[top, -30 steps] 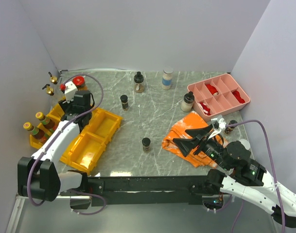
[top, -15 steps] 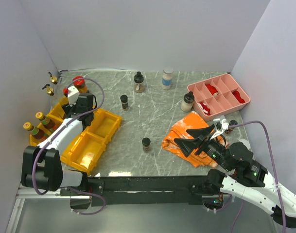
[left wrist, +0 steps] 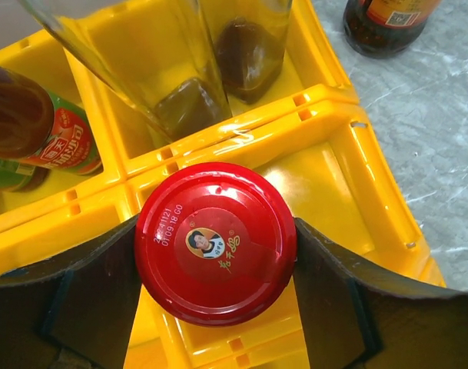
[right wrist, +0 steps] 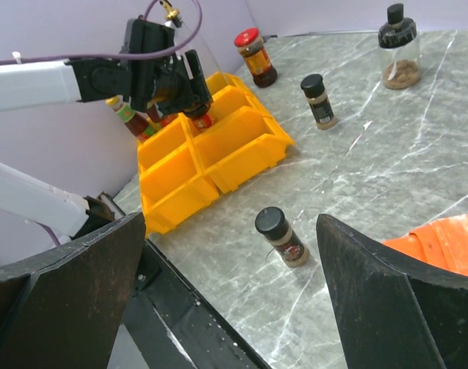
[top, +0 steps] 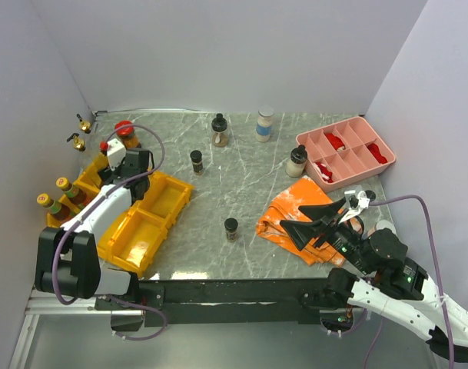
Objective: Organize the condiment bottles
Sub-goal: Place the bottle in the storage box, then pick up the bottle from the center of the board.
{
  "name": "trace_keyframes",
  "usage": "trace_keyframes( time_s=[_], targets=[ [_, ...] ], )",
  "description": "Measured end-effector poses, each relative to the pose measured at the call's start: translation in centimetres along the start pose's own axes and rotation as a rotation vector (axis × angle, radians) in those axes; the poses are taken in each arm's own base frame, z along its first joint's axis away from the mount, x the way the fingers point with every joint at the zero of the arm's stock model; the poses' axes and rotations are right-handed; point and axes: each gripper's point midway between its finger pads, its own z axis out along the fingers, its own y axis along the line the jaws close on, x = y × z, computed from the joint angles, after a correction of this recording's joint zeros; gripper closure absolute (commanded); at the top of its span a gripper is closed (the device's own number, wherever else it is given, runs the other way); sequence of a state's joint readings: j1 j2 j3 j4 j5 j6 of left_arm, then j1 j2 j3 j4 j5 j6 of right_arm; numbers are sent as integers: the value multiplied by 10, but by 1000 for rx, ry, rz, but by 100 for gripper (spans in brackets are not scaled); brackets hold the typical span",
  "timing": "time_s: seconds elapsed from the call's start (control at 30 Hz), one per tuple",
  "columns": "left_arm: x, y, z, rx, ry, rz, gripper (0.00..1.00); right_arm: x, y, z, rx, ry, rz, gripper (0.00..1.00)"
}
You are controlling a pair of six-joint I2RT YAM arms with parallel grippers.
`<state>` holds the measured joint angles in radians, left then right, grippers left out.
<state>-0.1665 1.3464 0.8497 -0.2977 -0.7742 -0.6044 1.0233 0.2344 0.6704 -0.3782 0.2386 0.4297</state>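
Note:
My left gripper (left wrist: 216, 257) is letting go of a red-lidded jar (left wrist: 216, 242), with a finger against each side of the lid. The jar stands in a compartment of the yellow bins (left wrist: 349, 161). From the right wrist view the same jar (right wrist: 203, 120) shows under the left gripper (right wrist: 189, 94). Two sauce bottles (left wrist: 34, 131) and two glass bottles (left wrist: 249, 46) stand in the back bins. My right gripper (right wrist: 234, 254) is open above the table, and a black-capped spice bottle (right wrist: 280, 235) stands between and beyond its fingers. Other bottles stand around the table: a second red-lidded jar (top: 124, 128), a black-topped jar (top: 220, 131), a white-topped jar (top: 265, 123).
A pink divided tray (top: 349, 131) sits at the back right beside an orange cloth (top: 291, 201). Two gold-spout bottles (top: 81, 131) stand against the left wall. More small bottles (top: 197, 161) (top: 297, 161) stand mid-table, and one (top: 368, 197) is close to the right arm.
The left gripper has moved down with the jar in it. The right arm has drifted a little right and nearer, staying open.

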Motion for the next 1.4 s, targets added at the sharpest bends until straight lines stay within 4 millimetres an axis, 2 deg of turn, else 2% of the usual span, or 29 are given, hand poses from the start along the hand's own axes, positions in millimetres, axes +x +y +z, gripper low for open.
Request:
trace_keyframes(
  time_s=[0.1, 0.2, 0.27, 0.4, 0.47, 0.7, 0.8, 0.9, 1.13, 1.27, 1.4],
  targets=[
    [-4, 0, -2, -3, 1, 2, 6, 2, -1, 0, 4, 8, -2, 0],
    [-25, -6, -8, 18, -31, -34, 0, 1, -1, -1, 3, 7, -2, 0],
    [-43, -9, -15, 38, -61, -61, 3, 1, -1, -1, 3, 7, -2, 0],
    [-78, -15, -33, 93, -111, -100, 4, 1, -1, -1, 3, 7, -2, 0],
    [-88, -20, -40, 133, -121, -99, 3, 1, 0, -1, 2, 6, -1, 0],
    [-121, -60, -63, 350, -130, -23, 1, 3, 0, 4, 4, 19, -5, 0],
    [-137, -81, -64, 409, -145, 7, 1, 4, 1, 7, 8, 24, -8, 0],
    [-149, -108, -51, 431, -153, 44, 1, 3, 1, 10, 9, 20, -11, 0],
    [-127, -147, 10, 349, -94, 160, 1, 7, 1, 19, 21, 35, -33, 0],
    [-124, -158, 39, 313, -74, 184, 2, 11, -1, 24, 30, 51, -52, 0],
    [-134, -149, 59, 288, -73, 167, 2, 9, 0, 25, 28, 45, -61, 0]
  ],
)
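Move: The left hand still has its fingers around the red-lidded jar standing in the yellow storage box. The next red-lidded jar, on the table, is about 20 cm ahead of that hand, hardly 1 cm left and some 4 cm lower. Two tall glass bottles stand in the box: one about 6 cm ahead and 9 left, one 11 ahead and 8 left. From the right hand, the jar on the table is some 41 cm ahead, 50 left, 22 below. The left hand opens off the boxed jar, rises 15 cm, then swings 19 cm forward, dipping towards the table jar. ##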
